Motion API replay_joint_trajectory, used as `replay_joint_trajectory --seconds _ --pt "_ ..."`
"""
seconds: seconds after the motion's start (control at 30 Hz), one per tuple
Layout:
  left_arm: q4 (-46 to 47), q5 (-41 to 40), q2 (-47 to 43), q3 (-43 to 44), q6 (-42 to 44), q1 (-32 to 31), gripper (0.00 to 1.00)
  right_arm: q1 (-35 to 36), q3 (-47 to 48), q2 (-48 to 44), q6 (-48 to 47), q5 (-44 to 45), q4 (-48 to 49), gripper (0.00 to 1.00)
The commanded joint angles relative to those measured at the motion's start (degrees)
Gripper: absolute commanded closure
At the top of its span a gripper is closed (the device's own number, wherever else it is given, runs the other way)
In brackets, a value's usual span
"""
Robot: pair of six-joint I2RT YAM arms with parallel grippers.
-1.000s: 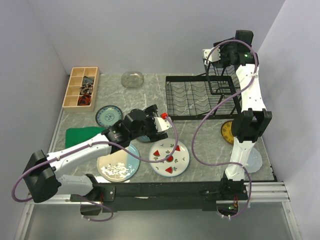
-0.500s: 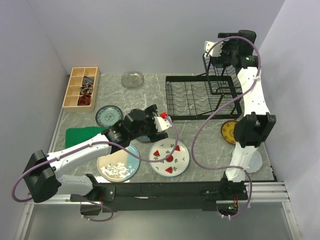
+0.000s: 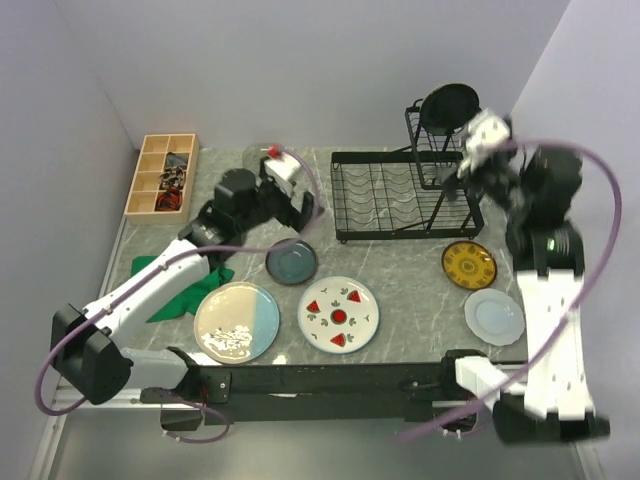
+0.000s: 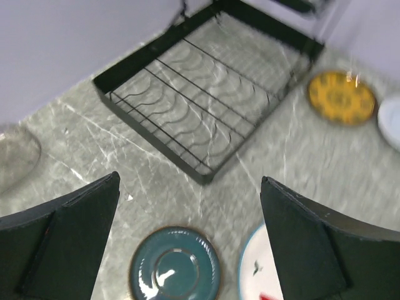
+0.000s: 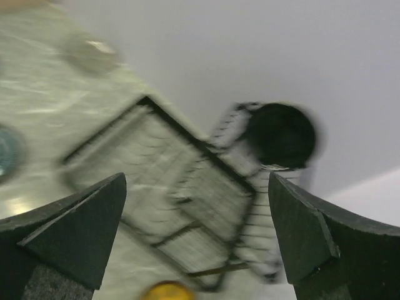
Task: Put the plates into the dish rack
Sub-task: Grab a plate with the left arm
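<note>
The black wire dish rack [image 3: 390, 195] stands at the back right, and a black plate [image 3: 449, 103] stands upright in its raised upper basket. My right gripper [image 3: 472, 160] hangs open and empty in front of the right part of that basket; its wrist view shows the black plate [image 5: 281, 134] beyond its fingers. My left gripper [image 3: 303, 210] is open and empty left of the rack, above a slate-blue plate [image 4: 174, 270]. On the table lie a watermelon plate [image 3: 338, 314], a cream-and-blue plate [image 3: 236, 321], a yellow plate [image 3: 469, 264] and a pale white plate [image 3: 494, 316].
A wooden compartment box [image 3: 162, 175] sits at the back left. A green cloth [image 3: 189, 297] lies partly under the left arm. A clear glass plate [image 3: 258, 156] rests near the back wall behind the left wrist. Walls close in on the left, the back and the right.
My right gripper opened, left the black plate in the upper basket and drew back to the right. My left arm swung back from over the slate-blue plate, uncovering it.
</note>
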Motion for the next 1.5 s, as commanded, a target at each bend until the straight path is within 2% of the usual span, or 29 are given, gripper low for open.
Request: replay_joint_trajectory --seconds 0.0,0.07,0.13,0.2,0.3,0.37,0.5,0.6,0.67,0.83,1.03,1.2,1.4,1.47 --pt "5.27 7.12 2.00 1.71 -18.42 7.15 0.01 0.18 -16.08 -8.04 11.97 -12.43 -2.06 0.00" --pt "5.98 6.51 2.97 0.92 -23.79 9.27 0.01 0.18 -24.79 -14.28 12.85 -12.88 1.10 0.00" --pt "4.32 8.60 3.84 0.57 -34.07 12.53 0.01 0.18 -31.98 -19.02 14.26 -14.89 3.64 0.00" --pt "1.68 10.19 3.41 -1.53 -41.09 14.02 0.01 0.18 -37.87 -21.24 16.88 -16.48 5.23 0.00" --pt "-0.26 9.15 -0.18 -8.99 -47.25 14.03 0.00 0.18 -43.60 -23.09 19.35 -18.85 9.54 0.00" --pt "-2.62 5.05 -3.00 -13.75 -50.00 13.94 0.02 0.18 -42.49 -23.01 16.65 -17.19 5.95 0.00" --pt "-10.88 -4.46 -5.81 -17.71 -57.55 13.51 0.10 0.18 -42.14 -21.96 16.11 -13.15 6.04 0.00" --pt "-14.23 -9.21 -5.47 -18.07 -58.71 11.40 0.12 0.18 -40.82 -20.11 15.58 -15.07 3.14 0.00" --pt "-16.42 -10.62 -2.93 -16.67 -58.01 9.91 0.12 0.27 -40.72 -20.10 15.49 -15.25 2.52 0.00" --pt "-22.23 -20.63 5.32 -12.44 -56.69 5.59 0.12 0.18 -41.34 -22.47 15.67 -14.99 3.31 0.00" --pt "-22.67 -24.69 10.00 -11.65 -56.60 5.33 0.18 0.18 -41.60 -23.71 15.49 -15.16 3.31 0.00" --pt "-19.70 -23.91 12.98 -11.65 -55.38 5.24 0.24 0.18 -41.25 -23.88 15.23 -16.04 2.52 0.00" --pt "-18.01 -22.05 19.83 -8.31 -52.91 5.15 0.40 0.18 -41.43 -24.41 15.23 -16.22 2.78 0.00" --pt "-18.37 -22.32 21.07 -7.26 -52.04 5.24 0.48 0.10 -41.43 -24.32 15.14 -16.31 2.78 0.00"
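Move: The small dark-blue plate lies almost straight under the left hand, about 28 cm below it, some 5 cm to its left and perhaps 1 cm ahead. On that same table, the watermelon plate is about 12 cm back and 7 cm right of the hand, the beige-and-blue plate 13 cm back and 18 cm left, and the middle of the rack's lower tray 17 cm ahead and 22 cm right. From the right hand the dark-blue plate is roughly 32 cm left, about level fore and aft, and 43 cm below. The left hand first swings some 5 cm forward and left, then draws back about 8 cm as it plunges towards the near-left rim of the dark-blue plate, ending about 26 cm lower and 10 cm farther left, its wrist tipping from nearly level to steeply down and turning counter-clockwise while the wide-open fingers close to about half around the rim, contact not yet visible. Meanwhile the empty right hand drops some 20 cm and pulls back about 10 cm and a little left, away from the rack's upper tier, tipping down about 30 degrees, then waits there with its fingers open. ##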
